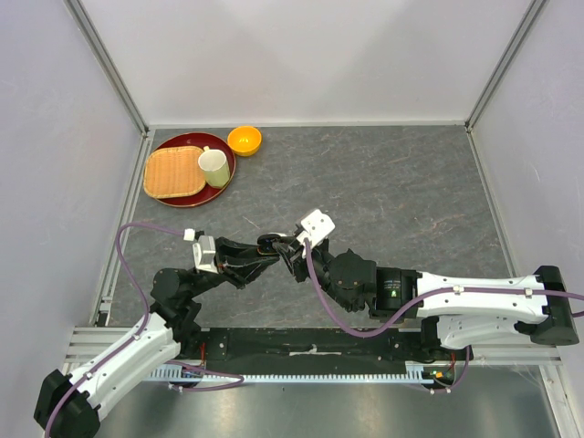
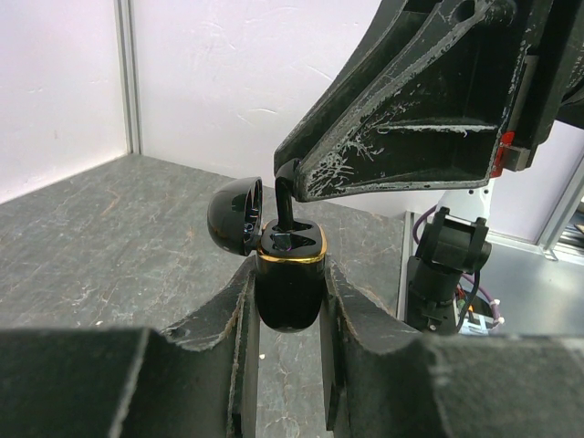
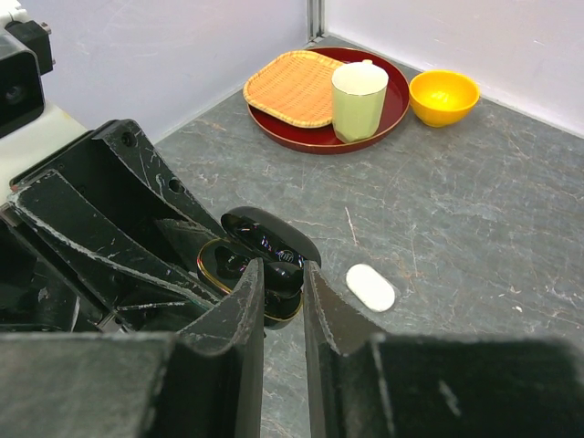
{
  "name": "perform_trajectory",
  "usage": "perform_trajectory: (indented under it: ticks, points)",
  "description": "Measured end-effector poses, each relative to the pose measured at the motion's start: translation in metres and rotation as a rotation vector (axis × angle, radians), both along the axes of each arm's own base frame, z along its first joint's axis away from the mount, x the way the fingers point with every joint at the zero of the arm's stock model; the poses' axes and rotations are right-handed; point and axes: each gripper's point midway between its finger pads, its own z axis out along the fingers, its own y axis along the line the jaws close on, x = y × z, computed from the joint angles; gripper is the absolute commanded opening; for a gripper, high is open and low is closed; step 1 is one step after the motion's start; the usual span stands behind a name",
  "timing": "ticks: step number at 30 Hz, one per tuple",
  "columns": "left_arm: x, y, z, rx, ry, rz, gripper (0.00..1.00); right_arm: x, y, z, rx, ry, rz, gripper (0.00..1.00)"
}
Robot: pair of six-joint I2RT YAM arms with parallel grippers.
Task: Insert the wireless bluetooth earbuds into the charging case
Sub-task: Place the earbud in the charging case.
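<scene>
The black charging case [image 2: 290, 297] with a gold rim is held upright above the table, my left gripper [image 2: 290, 274] shut on its body. Its lid [image 2: 235, 215] hangs open to the back. A black earbud [image 2: 286, 203] is pinched in my right gripper [image 3: 284, 266], its stem reaching down into one slot of the case. In the right wrist view the earbud [image 3: 286, 274] sits between the fingers, right over the case's rim [image 3: 217, 260]. From above, both grippers meet at mid-table [image 1: 278, 248]. No other earbuds show.
A white pebble-shaped case [image 3: 370, 286] lies closed on the grey table below and just behind the gripper tips. At the far left stand a red tray [image 1: 187, 197] with a woven mat [image 1: 173, 172] and a pale cup [image 1: 214, 168], and an orange bowl [image 1: 244, 140].
</scene>
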Motion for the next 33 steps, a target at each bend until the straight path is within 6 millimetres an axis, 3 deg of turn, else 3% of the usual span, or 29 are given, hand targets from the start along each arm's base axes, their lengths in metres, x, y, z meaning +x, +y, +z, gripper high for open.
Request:
perform_trajectory:
  ticks: [24,27,33]
  points:
    - [0.001,0.001,0.004,-0.011,-0.013,0.009,0.02,-0.001,0.006,-0.005,-0.011,0.027,0.004,0.42]
    - [0.001,0.001,0.004,-0.011,-0.014,0.010,0.02,-0.001,0.006,-0.004,-0.007,0.030,0.000,0.49]
    - [0.002,0.001,0.006,-0.015,-0.018,0.010,0.02,-0.001,0.000,0.005,0.037,0.044,-0.009,0.74]
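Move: The right fingers pinch the black earbud right over the open black charging case, whose middle lies about 3 cm below the right hand and 1 cm to its left. The raised lid stands some 3 cm ahead and 1 cm left, 1 cm down; the white case on the table is roughly 12 cm ahead, 2 cm left and far below. For the left hand, the charging case is in its grip, 1 cm right of and 1 cm above the hand point. Almost in place, the right hand eases about half a centimetre left and then down towards the case as its fingers part and let go of the earbud. Spreading widely, they then draw up about 1 cm and slightly back to the right, clear of the earbud. The left hand keeps its hold on the case, nearly still. ##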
